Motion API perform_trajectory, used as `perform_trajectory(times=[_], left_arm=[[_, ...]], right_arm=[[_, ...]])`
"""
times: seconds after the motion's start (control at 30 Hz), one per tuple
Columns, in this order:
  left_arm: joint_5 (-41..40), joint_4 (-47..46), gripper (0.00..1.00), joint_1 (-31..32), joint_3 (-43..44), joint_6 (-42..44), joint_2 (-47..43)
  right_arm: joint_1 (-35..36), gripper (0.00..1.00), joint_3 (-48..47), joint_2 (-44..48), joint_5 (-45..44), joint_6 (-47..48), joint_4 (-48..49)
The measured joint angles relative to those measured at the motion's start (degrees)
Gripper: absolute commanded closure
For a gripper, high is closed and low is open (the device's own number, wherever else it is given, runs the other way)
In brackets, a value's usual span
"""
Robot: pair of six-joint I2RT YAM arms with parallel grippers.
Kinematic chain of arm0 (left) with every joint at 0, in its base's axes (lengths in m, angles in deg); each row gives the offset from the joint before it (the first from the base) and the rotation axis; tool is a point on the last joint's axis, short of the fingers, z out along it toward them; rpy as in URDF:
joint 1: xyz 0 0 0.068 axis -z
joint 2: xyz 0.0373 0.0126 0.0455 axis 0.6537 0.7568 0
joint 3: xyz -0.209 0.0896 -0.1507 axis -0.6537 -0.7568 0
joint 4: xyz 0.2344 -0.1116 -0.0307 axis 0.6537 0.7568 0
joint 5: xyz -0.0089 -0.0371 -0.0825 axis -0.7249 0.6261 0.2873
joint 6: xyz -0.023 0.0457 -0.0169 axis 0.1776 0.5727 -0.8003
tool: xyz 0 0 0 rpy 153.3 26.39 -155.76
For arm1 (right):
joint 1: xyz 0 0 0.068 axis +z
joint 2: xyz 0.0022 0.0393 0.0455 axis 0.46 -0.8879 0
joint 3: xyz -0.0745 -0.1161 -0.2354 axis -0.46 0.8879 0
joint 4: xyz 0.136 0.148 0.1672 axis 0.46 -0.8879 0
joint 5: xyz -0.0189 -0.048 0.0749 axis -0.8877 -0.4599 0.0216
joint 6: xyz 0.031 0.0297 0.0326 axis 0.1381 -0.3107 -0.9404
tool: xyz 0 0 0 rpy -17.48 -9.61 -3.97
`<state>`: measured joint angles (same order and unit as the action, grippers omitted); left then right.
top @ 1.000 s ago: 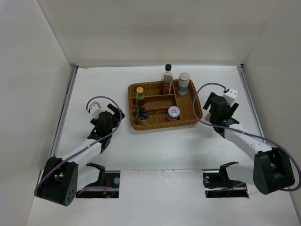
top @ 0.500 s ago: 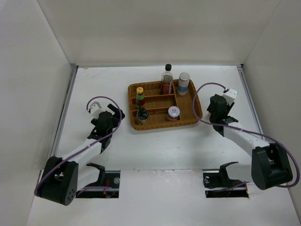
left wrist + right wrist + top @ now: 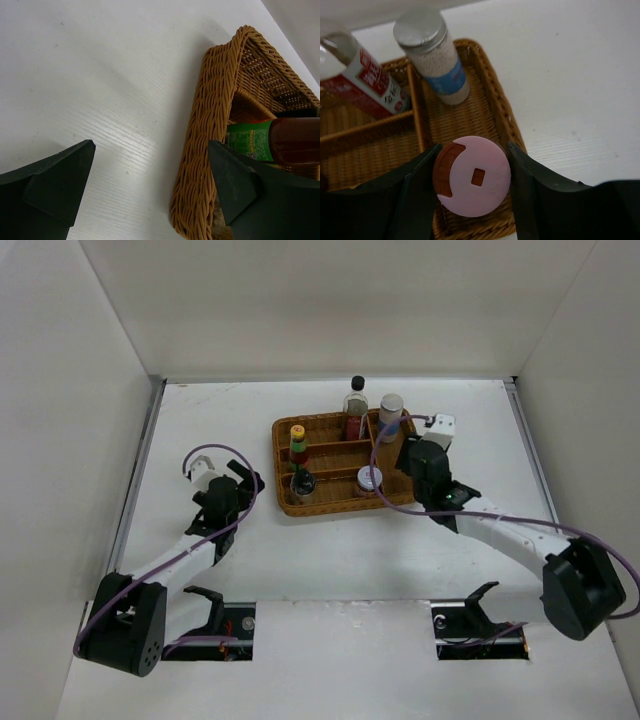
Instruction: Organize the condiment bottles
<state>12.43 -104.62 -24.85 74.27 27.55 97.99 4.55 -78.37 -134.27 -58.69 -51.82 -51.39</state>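
The condiment bottles stand in or by a brown wicker tray [image 3: 345, 508]. The tall black-capped bottle [image 3: 355, 405] and the silver-capped blue-label jar [image 3: 390, 412] are at the back. The yellow-cap bottle [image 3: 298, 443] and a small dark bottle [image 3: 303, 483] are at the left. The pink-capped shaker [image 3: 369, 476] stands in the front right compartment. My right gripper [image 3: 474, 147] reaches over the tray, its fingers against both sides of the shaker [image 3: 475, 175]. My left gripper [image 3: 245, 483] is open and empty on the table, left of the tray.
The left wrist view shows the tray's woven corner [image 3: 205, 150] and a green-labelled bottle [image 3: 280, 142] behind my right finger. The right wrist view shows the silver-capped jar [image 3: 437, 60] and a red-labelled bottle [image 3: 365, 75] beyond a tray divider [image 3: 417, 107].
My right arm swung left from beside the tray's right edge to over its front right compartment, onto the pink-capped shaker. The left arm has not moved.
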Motion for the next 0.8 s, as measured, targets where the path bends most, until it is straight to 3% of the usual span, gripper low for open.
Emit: perform_trajectory(times=[0.3,0.63,0.8], left_arm=[[0.85,0.04,0.00,-0.57,0.00,-0.20,-0.02],[1.18,1.44,0.00,-2.12,0.00,-0.24,0.00],[1.49,1.49,0.00,-2.47,0.00,-0.22,0.02]], right_arm=[[2.27,0.46,0.02,-10.82,2.62,-1.64,-0.09],[2.27,0.00,0.46,-11.06,2.89,-2.86,1.53],[1.70,0.00,1.97,-4.57,2.89,-2.91,1.16]])
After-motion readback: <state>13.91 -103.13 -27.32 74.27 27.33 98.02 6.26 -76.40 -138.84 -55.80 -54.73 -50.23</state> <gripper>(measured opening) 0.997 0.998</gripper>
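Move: The pink-capped bottle, already in the right hand's fingers, is bound for the near part of the tray's right compartment, about 3 cm to that hand's left, level with it fore and aft, and some 9 cm below. The blue-banded jar stands roughly 10 cm ahead and 5 cm left of the hand, the red-label bottle about 9 cm ahead and 13 cm left, and the white-lidded jar 3 cm back and 9 cm left. From the left hand the bottle's spot is some 38 cm right and 2 cm ahead, nearly level in height. The pink-capped bottle goes down into the tray's right compartment, still pinched by the right hand, which sinks about 7.5 cm while shifting some 3 cm left and tipping about 10 degrees further down. There the fingers spread from their part-closed grip to fully open and let go of it, and the hand starts back up, about 3.5 cm, easing out of the tilt. ##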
